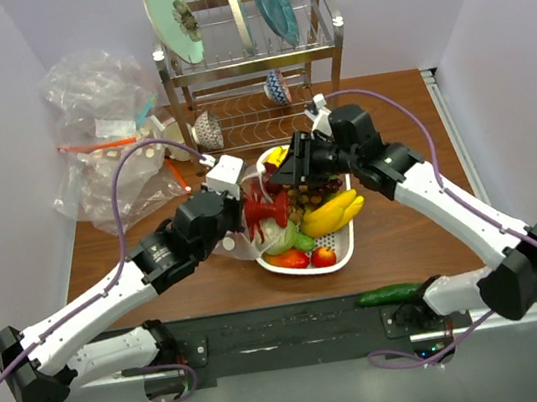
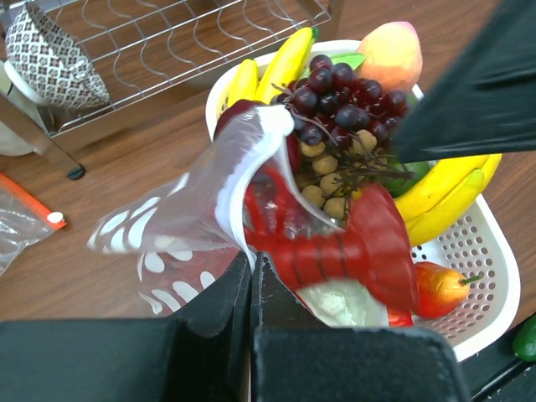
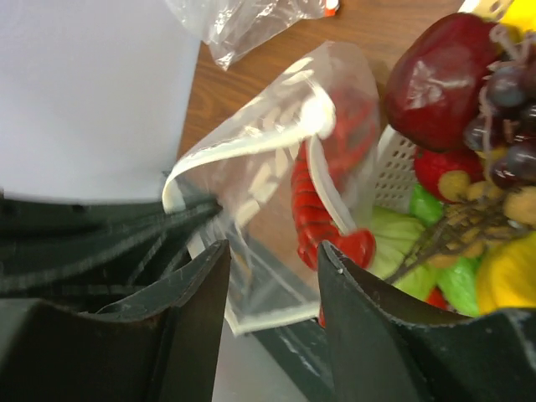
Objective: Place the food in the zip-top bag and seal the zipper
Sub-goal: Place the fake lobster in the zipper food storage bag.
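The clear white-dotted zip-top bag point(image 2: 167, 219) hangs beside the white tray point(image 2: 486, 251), its mouth facing the tray. My left gripper point(image 2: 251, 270) is shut on the bag's white mouth edge, the zipper point(image 2: 228, 209). A red lobster point(image 2: 356, 247) lies head-first in the mouth, tail sticking out over the tray; it also shows through the plastic as the lobster point(image 3: 314, 209). My right gripper point(image 3: 272, 247) hangs open just above the bag point(image 3: 251, 167), nothing between its fingers. A dark red apple point(image 3: 444, 79), a peach point(image 2: 389, 54) and an orange-red pepper point(image 2: 440, 285) lie in the tray.
The tray point(image 1: 345, 240) also holds bananas point(image 1: 336, 213), dark grapes point(image 2: 343, 92) and pale green cabbage point(image 3: 394, 243). A metal dish rack point(image 1: 248, 62) stands behind it, a bulky clear bag point(image 1: 107, 134) at far left. A green cucumber point(image 1: 389, 294) lies by the right arm's base.
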You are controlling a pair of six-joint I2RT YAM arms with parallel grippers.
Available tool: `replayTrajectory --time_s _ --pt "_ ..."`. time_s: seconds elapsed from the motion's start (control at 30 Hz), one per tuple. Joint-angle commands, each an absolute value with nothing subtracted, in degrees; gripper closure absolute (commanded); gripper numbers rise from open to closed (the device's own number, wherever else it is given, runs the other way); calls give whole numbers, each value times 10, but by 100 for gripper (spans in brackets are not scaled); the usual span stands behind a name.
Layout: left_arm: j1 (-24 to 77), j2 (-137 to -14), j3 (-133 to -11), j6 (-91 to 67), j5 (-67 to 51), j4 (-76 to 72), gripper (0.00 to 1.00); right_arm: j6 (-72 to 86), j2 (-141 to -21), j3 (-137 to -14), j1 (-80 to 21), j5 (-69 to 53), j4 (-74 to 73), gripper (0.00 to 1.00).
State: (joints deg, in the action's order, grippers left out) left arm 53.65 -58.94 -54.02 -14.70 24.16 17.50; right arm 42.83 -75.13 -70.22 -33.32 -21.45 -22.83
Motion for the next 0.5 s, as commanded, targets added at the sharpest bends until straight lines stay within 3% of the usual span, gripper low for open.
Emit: replayTrajectory --time_s 0.0,0.17,0.47 --pt "507 -594 -588 -170 203 191 100 333 -708 -731 -334 -171 -284 50" --pt "496 -603 -598 -173 185 192 100 292 -684 -721 -350 -164 -316 55" --pt "496 -594 -576 -169 147 191 100 176 -714 -724 -469 -135 -323 55"
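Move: The right hand is empty. The fake lobster, head in the bag mouth and tail sticking out, lies some 6 cm back, 3 cm to its left and 6 cm below. From this hand the grapes are about 3 cm back and 8 cm right, the bananas 9 cm back and 12 cm right, both roughly 12 cm down. From the left hand, pinching the bag's rim, the lobster is about 5 cm right, 1 cm ahead and 4 cm lower. Half open, the right hand sweeps back about 6 cm towards the lobster's tail, rolling some 20 degrees. ##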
